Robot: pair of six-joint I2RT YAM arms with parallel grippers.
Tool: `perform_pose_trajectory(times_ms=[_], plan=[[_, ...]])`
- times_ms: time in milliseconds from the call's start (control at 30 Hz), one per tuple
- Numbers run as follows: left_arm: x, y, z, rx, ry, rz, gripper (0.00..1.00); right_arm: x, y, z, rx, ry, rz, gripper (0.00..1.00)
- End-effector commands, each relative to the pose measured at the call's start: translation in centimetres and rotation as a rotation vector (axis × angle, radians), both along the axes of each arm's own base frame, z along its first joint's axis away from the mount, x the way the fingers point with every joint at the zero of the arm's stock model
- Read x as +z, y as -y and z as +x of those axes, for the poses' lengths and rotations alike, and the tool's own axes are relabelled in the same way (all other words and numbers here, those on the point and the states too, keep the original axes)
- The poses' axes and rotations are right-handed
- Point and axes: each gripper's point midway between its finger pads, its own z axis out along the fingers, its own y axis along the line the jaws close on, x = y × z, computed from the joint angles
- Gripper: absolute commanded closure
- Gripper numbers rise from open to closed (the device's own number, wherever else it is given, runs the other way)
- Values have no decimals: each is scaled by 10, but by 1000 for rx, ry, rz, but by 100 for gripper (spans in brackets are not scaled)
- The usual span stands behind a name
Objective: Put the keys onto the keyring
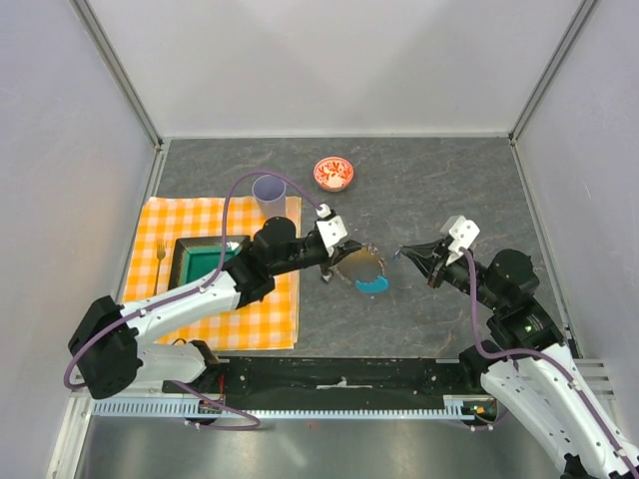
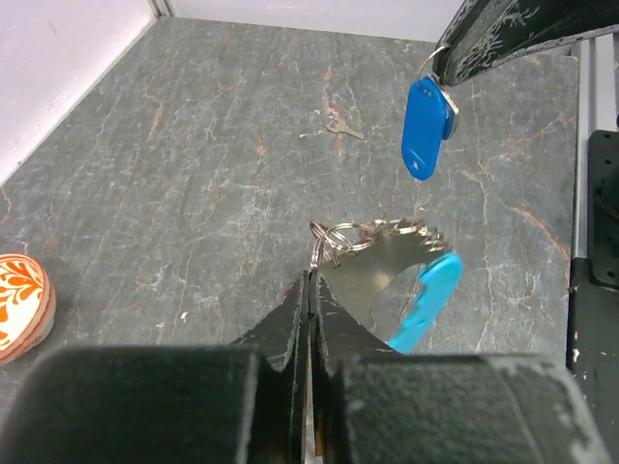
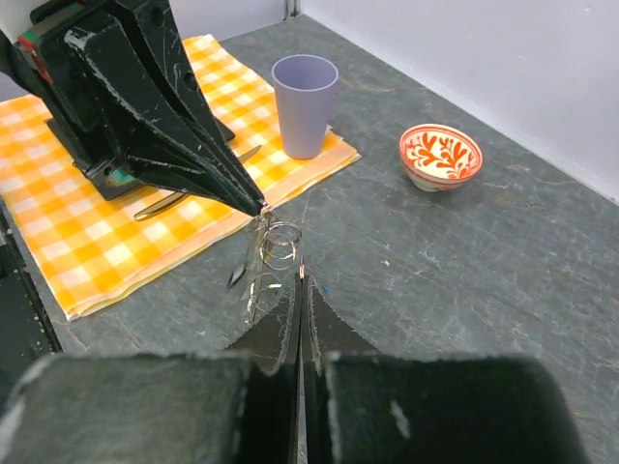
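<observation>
My left gripper (image 2: pixel 313 277) is shut on a split ring of the keyring (image 2: pixel 345 235), holding it well above the tabletop. Its grey chain loop and bright blue crescent fob (image 2: pixel 427 300) hang beyond the tips. In the top view the keyring (image 1: pixel 365 273) hangs below the left gripper (image 1: pixel 348 257). My right gripper (image 2: pixel 441 72) is shut on a key with a blue tag (image 2: pixel 426 116), held a short way from the rings. From the right wrist, the right gripper (image 3: pixel 301 280) points at the rings (image 3: pixel 280 243) under the left gripper (image 3: pixel 254 204). Another small key (image 2: pixel 344 128) lies on the table.
A lilac cup (image 1: pixel 269 190) stands at the back edge of an orange checked cloth (image 1: pixel 262 314), with a green tray (image 1: pixel 205 261) and a fork (image 1: pixel 160 261) on the cloth. A red-and-white bowl (image 1: pixel 334 173) sits behind the grippers. Grey walls enclose the table.
</observation>
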Motion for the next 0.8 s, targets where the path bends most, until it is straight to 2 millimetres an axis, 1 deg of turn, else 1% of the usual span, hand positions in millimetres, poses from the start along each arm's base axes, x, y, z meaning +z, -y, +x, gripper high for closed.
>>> perform_pose_trajectory(times_ms=[0,33,100,200,267,300,333,400,433,500,533,600,633,700,733,767], plan=[[57,4,-1,-74,162,-68,98,34,-10,-3,70,93,15,100],[61,3,-3,-91,173,-57,98,37,-9,-2,60,98,14,100],[59,2,-6,-113,181,-28,98,36,-8,3,51,98,1,100],[41,1,-9,-134,158,33,98,32,-10,5,52,81,-8,100],[20,0,-8,-123,111,61,98,29,-11,7,53,69,-9,100],[13,-1,-7,-112,91,69,98,26,-12,8,54,59,-10,100],[-1,-3,-9,-99,44,82,98,25,-12,9,53,54,-10,100],[-14,-7,-13,-92,1,89,98,22,-12,10,50,40,-9,100],[-30,-12,-16,-73,-49,99,98,20,-13,10,49,29,-7,100],[-36,-17,-19,-50,-81,90,98,15,-13,11,48,13,-9,100],[-53,-23,-23,-31,-133,101,98,11,-14,12,49,1,-13,100],[-64,-29,-26,-8,-174,96,98,4,-16,14,52,-21,-16,100],[-78,-33,-30,8,-220,110,98,2,-16,14,55,-28,-19,100],[-93,-38,-30,38,-259,123,98,-2,-19,17,61,-43,-16,100],[-106,-43,-31,62,-291,137,98,-5,-20,17,65,-51,-15,100],[-112,-45,-31,77,-303,143,98,-6,-21,18,66,-53,-9,100]])
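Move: The left gripper already holds the keyring by its wire loops, and its middle hangs some 7 cm below the fingers, about 2 cm back and 1 cm right. The blue key tag in the right gripper is about 8 cm to the left hand's right, 3 cm back and 2 cm higher. The bowl stands about 22 cm ahead, 4 cm left and 18 cm below. From the right hand the keyring is some 7 cm left, 1 cm ahead and 11 cm below. Keep the left gripper shut on the wire loops and, after a slight lift, bring it down about 11 cm towards the table, swinging some 4 cm left and nearly as far back, away from the blue tag, with the wrist turning roughly 20 degrees. Hold the blue tag pinched in the right gripper and ease that hand about 2 cm forward and left. ##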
